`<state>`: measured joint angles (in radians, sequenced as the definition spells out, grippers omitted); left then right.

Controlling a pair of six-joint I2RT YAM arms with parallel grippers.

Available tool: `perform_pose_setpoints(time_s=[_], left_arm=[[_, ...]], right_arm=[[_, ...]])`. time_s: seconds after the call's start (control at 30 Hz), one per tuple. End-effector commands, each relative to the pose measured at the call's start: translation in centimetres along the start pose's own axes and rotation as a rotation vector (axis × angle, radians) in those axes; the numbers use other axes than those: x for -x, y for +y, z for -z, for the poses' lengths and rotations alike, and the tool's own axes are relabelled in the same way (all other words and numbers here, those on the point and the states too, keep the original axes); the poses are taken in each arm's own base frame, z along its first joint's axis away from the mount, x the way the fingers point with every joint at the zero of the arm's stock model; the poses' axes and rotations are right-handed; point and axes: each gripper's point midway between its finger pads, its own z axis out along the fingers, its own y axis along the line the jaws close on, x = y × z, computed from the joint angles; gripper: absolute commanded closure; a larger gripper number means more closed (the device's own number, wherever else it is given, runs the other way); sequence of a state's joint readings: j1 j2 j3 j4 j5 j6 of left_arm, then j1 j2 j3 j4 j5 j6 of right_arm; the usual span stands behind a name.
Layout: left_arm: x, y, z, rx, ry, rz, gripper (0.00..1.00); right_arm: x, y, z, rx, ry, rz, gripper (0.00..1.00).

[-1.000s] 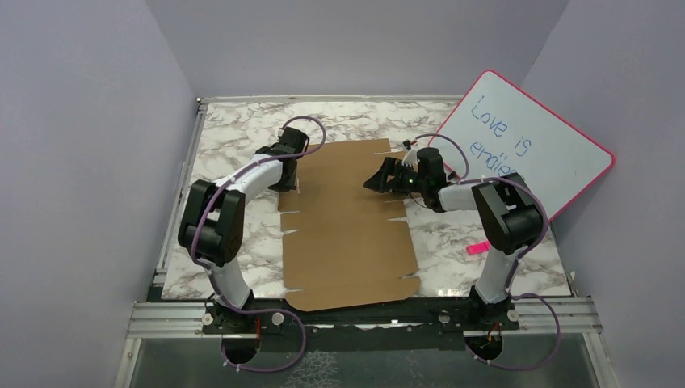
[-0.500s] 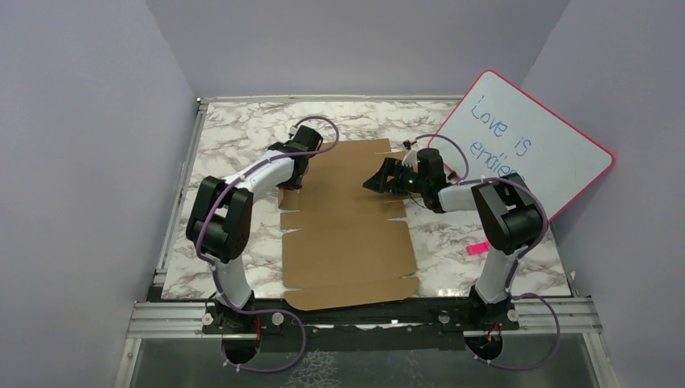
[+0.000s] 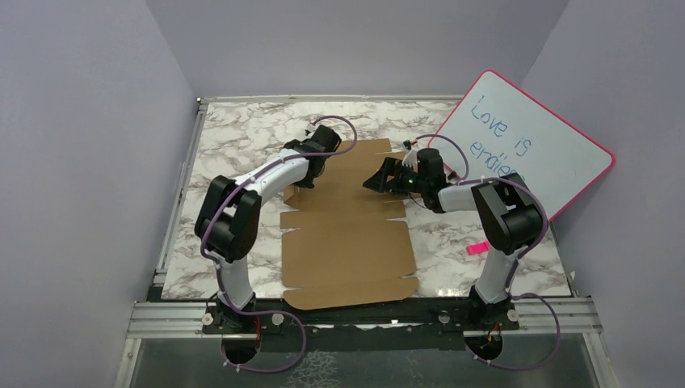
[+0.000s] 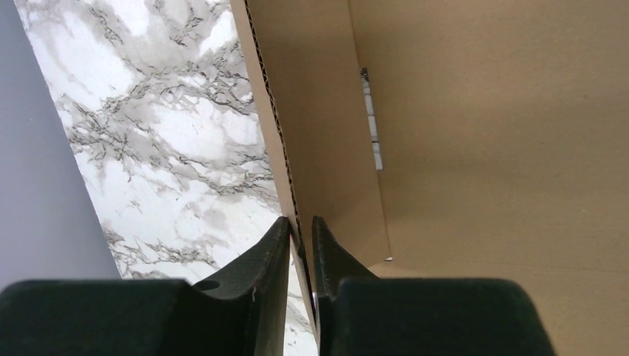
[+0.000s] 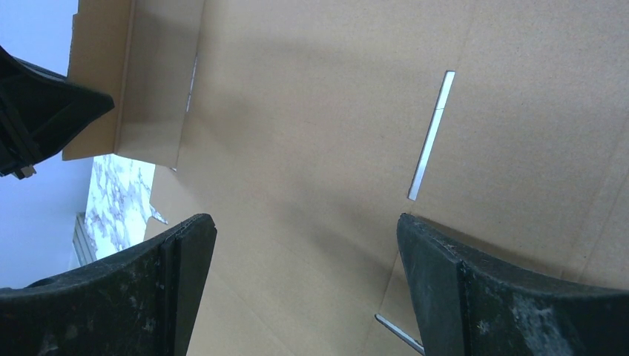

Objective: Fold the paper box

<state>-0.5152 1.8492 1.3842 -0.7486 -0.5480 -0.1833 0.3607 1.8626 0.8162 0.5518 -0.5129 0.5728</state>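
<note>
The paper box [image 3: 347,234] is a flat brown die-cut sheet lying on the marble table [image 3: 234,137]. Its far left flap [image 4: 319,133] stands raised on edge. My left gripper [image 3: 302,184] is at that flap. In the left wrist view it [image 4: 300,222] is shut on the flap's corrugated edge, with one finger on each side. My right gripper [image 3: 373,179] hovers over the sheet's far right part. Its jaws [image 5: 306,222] are wide open above bare cardboard [image 5: 311,111] with nothing between them. A slit [image 5: 430,137] lies just ahead of them.
A pink-rimmed whiteboard [image 3: 525,149] with blue writing leans at the back right. A small pink object [image 3: 477,247] lies on the table right of the sheet. Purple walls close in the table on three sides. The left arm's dark wrist [image 5: 37,104] shows in the right wrist view.
My left arm has swung right, inward over the sheet, bringing the far left flap up with it. The right arm has not moved.
</note>
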Motion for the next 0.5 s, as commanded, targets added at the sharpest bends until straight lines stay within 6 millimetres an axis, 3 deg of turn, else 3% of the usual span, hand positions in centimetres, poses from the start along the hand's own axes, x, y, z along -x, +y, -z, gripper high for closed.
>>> perform_pose_setpoints(time_s=[0.0,0.27,0.47], left_arm=[[0.5,-1.9,0.5,-0.008,-0.008,-0.026,0.82],[0.8,-3.1,1.5,0.007,-0.025,-0.066,0.64],[2.3,-1.8,3.6,0.025,-0.083,-0.040,0.50]], right_arm=[[-4.1,-2.3,-0.2,-0.086,0.099,-0.058,0.02],[-3.8,-1.9,0.2,-0.086,0.089,-0.053,0.02],[-2.3,-0.7,0.9,-0.076,0.066,-0.024,0.02]])
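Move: The left gripper straddles the upturned left flap of the paper box near its top edge and near end; the flap's middle lies about 4 cm ahead, 1 cm left and 4 cm below it. The middle of the main panel is some 9 cm to its right, 3 cm ahead and 8 cm below. The open right gripper waits about 16 cm right, level ahead, 3 cm lower; from that one the flap's middle is some 17 cm left, level ahead and 1 cm below. Carry the left gripper some 3.5 cm to the right, inward over the main panel, at nearly constant height, easing off as you end. Open its fingers by about a third of their range as you go, so that the inner finger draws clear of the flap's inner face while the outer fingertip stays at the outer face by the top edge. ##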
